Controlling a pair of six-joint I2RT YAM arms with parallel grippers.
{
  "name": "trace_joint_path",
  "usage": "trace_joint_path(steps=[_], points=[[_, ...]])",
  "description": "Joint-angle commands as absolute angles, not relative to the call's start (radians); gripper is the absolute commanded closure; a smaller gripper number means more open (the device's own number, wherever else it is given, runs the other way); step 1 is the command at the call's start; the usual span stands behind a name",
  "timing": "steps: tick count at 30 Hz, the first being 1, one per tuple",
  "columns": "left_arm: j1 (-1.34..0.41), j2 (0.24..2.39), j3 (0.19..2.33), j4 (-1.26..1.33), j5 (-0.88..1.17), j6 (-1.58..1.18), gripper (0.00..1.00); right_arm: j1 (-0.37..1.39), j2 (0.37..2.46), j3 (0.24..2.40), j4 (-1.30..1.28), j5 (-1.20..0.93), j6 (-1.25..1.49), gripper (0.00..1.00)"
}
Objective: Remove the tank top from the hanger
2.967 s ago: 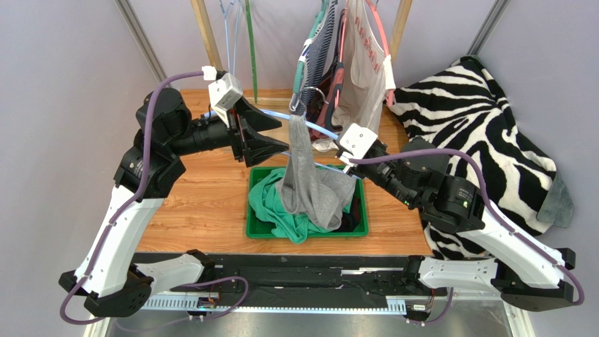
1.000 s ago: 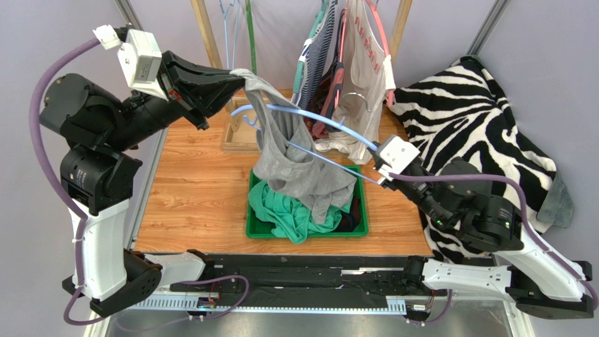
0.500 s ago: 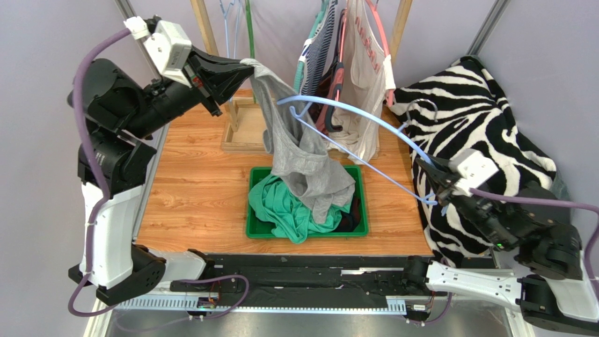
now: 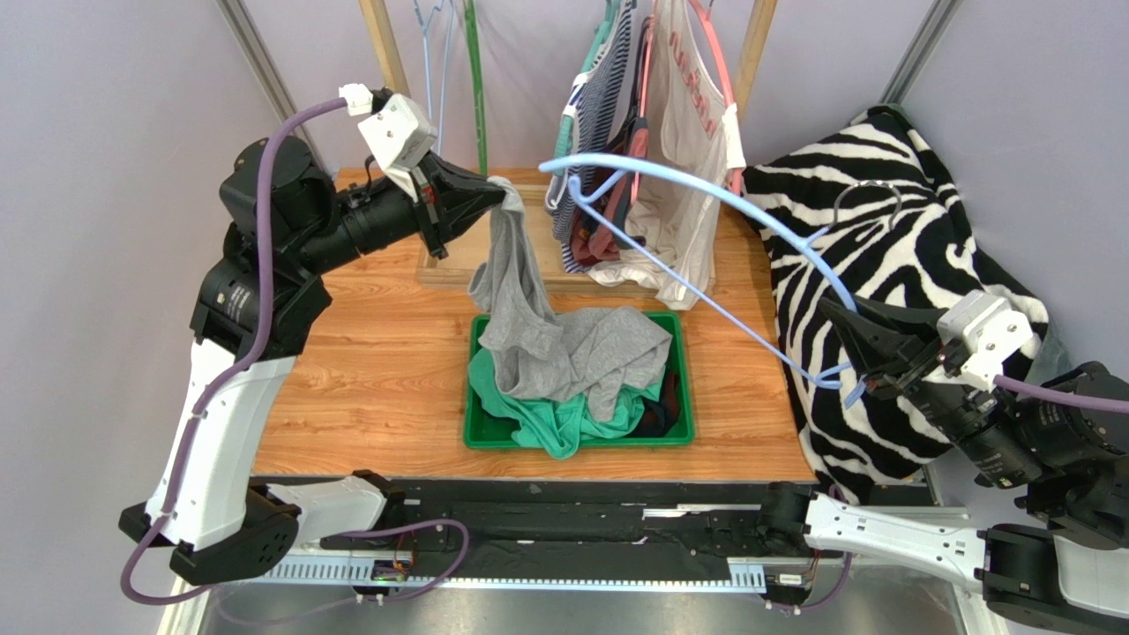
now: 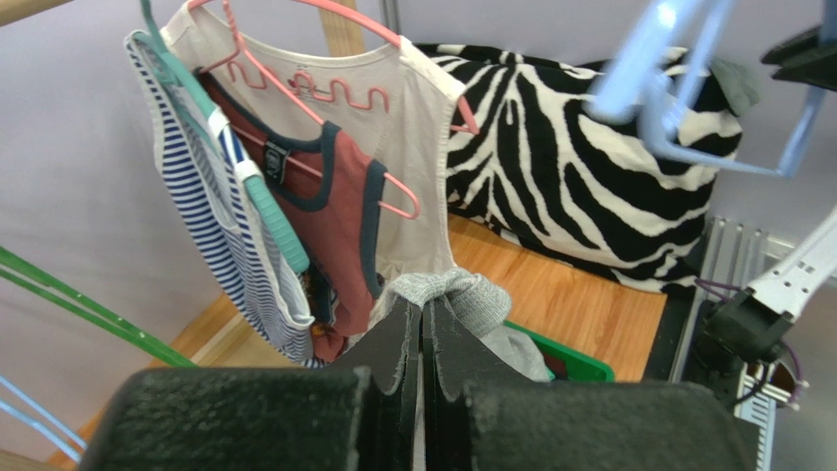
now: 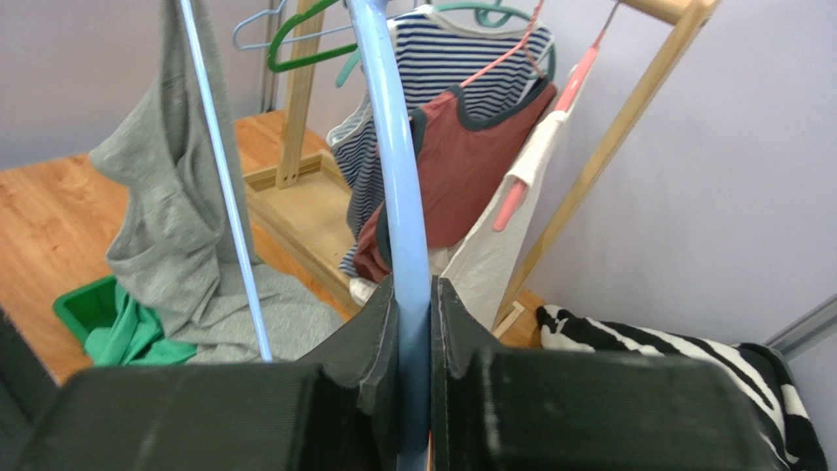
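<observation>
The grey tank top (image 4: 530, 338) hangs from my left gripper (image 4: 493, 193), which is shut on a bunched strap (image 5: 462, 290) above the table's middle. Its lower part lies heaped in the green bin (image 4: 479, 431). The light blue hanger (image 4: 689, 185) is apart from the tank top, held out to the right. My right gripper (image 4: 848, 380) is shut on the hanger's end, with the blue bar (image 6: 401, 196) clamped between both fingers. In the right wrist view the grey tank top (image 6: 167, 226) shows to the left of the hanger's thin rod (image 6: 224, 196).
A wooden rack at the back carries several garments on hangers: striped (image 4: 590, 93), red (image 5: 334, 206) and cream (image 4: 683, 119). A zebra-print cloth (image 4: 901, 238) covers the right side. A green garment (image 4: 530, 404) lies in the bin. Empty hangers (image 4: 444, 40) hang at the back left.
My right gripper has drawn the blue hanger further right and up, free of the tank top. My left gripper has come down with the strap, and the tank top has sunk lower into the bin.
</observation>
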State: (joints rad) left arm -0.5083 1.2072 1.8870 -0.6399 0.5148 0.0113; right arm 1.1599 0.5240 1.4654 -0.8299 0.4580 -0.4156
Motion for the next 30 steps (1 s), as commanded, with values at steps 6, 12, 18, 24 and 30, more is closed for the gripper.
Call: trace_joint_path(steps=[6, 12, 18, 24, 30], points=[[-0.601, 1.201, 1.999, -0.68, 0.578, 0.133, 1.0, 1.16, 0.641, 1.46, -0.672, 0.615, -0.505, 1.0], [-0.65, 1.232, 1.956, -0.687, 0.543, 0.172, 1.0, 1.16, 0.689, 1.454, -0.578, 0.692, -0.537, 1.0], [-0.664, 1.246, 1.824, -0.664, 0.48, 0.198, 1.0, 1.16, 0.687, 1.414, -0.549, 0.709, -0.503, 1.0], [-0.678, 1.255, 1.695, -0.667, 0.46, 0.25, 1.0, 1.16, 0.65, 1.318, -0.52, 0.781, -0.525, 1.0], [-0.695, 1.275, 1.588, -0.684, 0.426, 0.291, 1.0, 1.16, 0.586, 1.255, -0.509, 0.815, -0.506, 1.0]])
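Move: The left hand holds the grey tank top by its strap end. The green tray lies almost straight below, about 45 cm down, 3 cm ahead and 11 cm to its right. The red vest hangs about 22 cm ahead, 17 cm right and 12 cm lower; the wooden rack base is about 27 cm ahead, 10 cm right, near table height. From the right hand, holding the bare light-blue hanger, the tray lies some 29 cm left, 13 cm ahead and 40 cm down. Back about 4 cm and slightly up, the left hand first swings the grey tank top, then reverses forward and plunges towards the tray, ending some 13 cm lower and 5 cm farther right, fingertips tipped down about 20 degrees, strap still pinched. The right hand keeps the empty hanger, easing some 5 cm forward with a slight sink, swinging left then partly back and turning clockwise. ##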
